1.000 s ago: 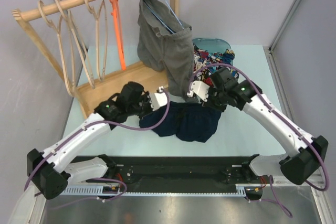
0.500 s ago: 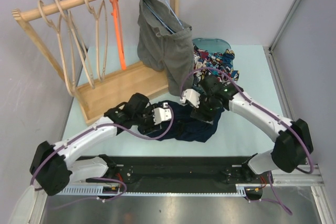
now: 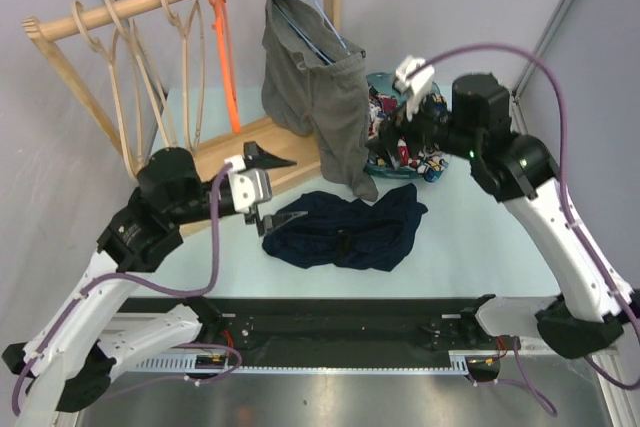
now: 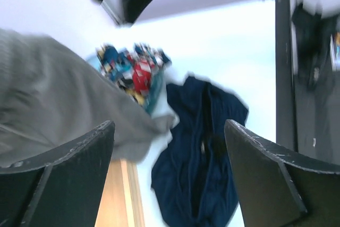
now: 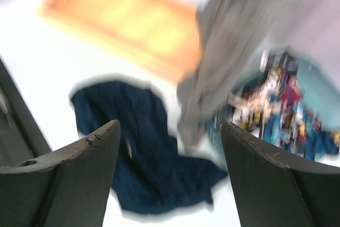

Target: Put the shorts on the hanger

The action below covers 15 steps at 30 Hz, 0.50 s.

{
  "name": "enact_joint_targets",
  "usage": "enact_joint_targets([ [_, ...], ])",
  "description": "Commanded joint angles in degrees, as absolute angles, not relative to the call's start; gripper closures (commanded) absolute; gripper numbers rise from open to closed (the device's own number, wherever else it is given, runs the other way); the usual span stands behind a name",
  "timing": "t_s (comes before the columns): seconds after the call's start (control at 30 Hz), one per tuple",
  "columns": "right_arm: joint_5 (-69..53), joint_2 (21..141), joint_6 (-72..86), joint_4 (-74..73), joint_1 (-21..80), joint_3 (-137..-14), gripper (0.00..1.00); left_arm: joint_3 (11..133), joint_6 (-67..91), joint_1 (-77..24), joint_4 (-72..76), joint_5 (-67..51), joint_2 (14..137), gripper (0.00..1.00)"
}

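The dark navy shorts (image 3: 345,232) lie crumpled flat on the pale table, held by neither gripper. My left gripper (image 3: 277,187) hovers open above their left end, with the shorts (image 4: 204,158) showing between its fingers in the left wrist view. My right gripper (image 3: 398,112) is raised high at the back right, open and empty; below it the right wrist view shows the shorts (image 5: 154,152). The orange hanger (image 3: 222,47) hangs on the wooden rail at the back left, its lower end close to my left gripper.
Grey shorts (image 3: 315,97) hang from a blue wire hanger on the same rail, their hem just behind the navy shorts. A teal basket of colourful clothes (image 3: 420,122) sits under the right gripper. Pale wooden hangers (image 3: 130,77) and the rack's wooden base (image 3: 215,172) stand at the left.
Both grippers were shut low on the shorts. They have opened, let go and risen, the left back to the left, the right up to the back right. The shorts now lie spread out.
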<state>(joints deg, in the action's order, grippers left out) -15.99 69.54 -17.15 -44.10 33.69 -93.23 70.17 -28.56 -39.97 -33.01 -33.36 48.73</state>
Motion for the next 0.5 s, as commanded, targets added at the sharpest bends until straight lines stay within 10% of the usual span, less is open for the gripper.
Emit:
enact_joint_targets([
  [0.0,-17.14,79.52,-5.20,-34.73,32.87,-103.43,0.21,77.86,-16.89,-39.99,-22.19,-32.01,51.50,0.11],
  [0.47,-6.43,108.19,6.59,-22.87,46.84,-139.39,0.13,86.92,1.82,-17.52,-9.23,-16.96,49.31,0.09],
])
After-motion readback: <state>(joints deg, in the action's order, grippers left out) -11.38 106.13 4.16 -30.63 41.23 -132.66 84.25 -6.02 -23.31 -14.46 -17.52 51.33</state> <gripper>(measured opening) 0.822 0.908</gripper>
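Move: The orange hanger's middle is about 18 cm ahead of the right hand and 27 cm to its left, near its height; from the left hand it is some 28 cm ahead and 13 cm left. The gray pants hang about 18 cm ahead, 8 cm left and 6 cm below the right hand. The nearest wooden hanger is some 26 cm ahead of the left hand and 20 cm left; the navy shorts lie about 6 cm ahead of it, 12 cm right and 34 cm below. The orange hanger is what both open, empty hands close in on, leaving the navy shorts. The right goes forward, then mainly left, about 20 cm in all while climbing 8 cm, across the near side of the gray pants, fingers tipping up. The left rises some 17 cm, then also swings forward and left, its wrist turning counter-clockwise and tipping the fingers up. ##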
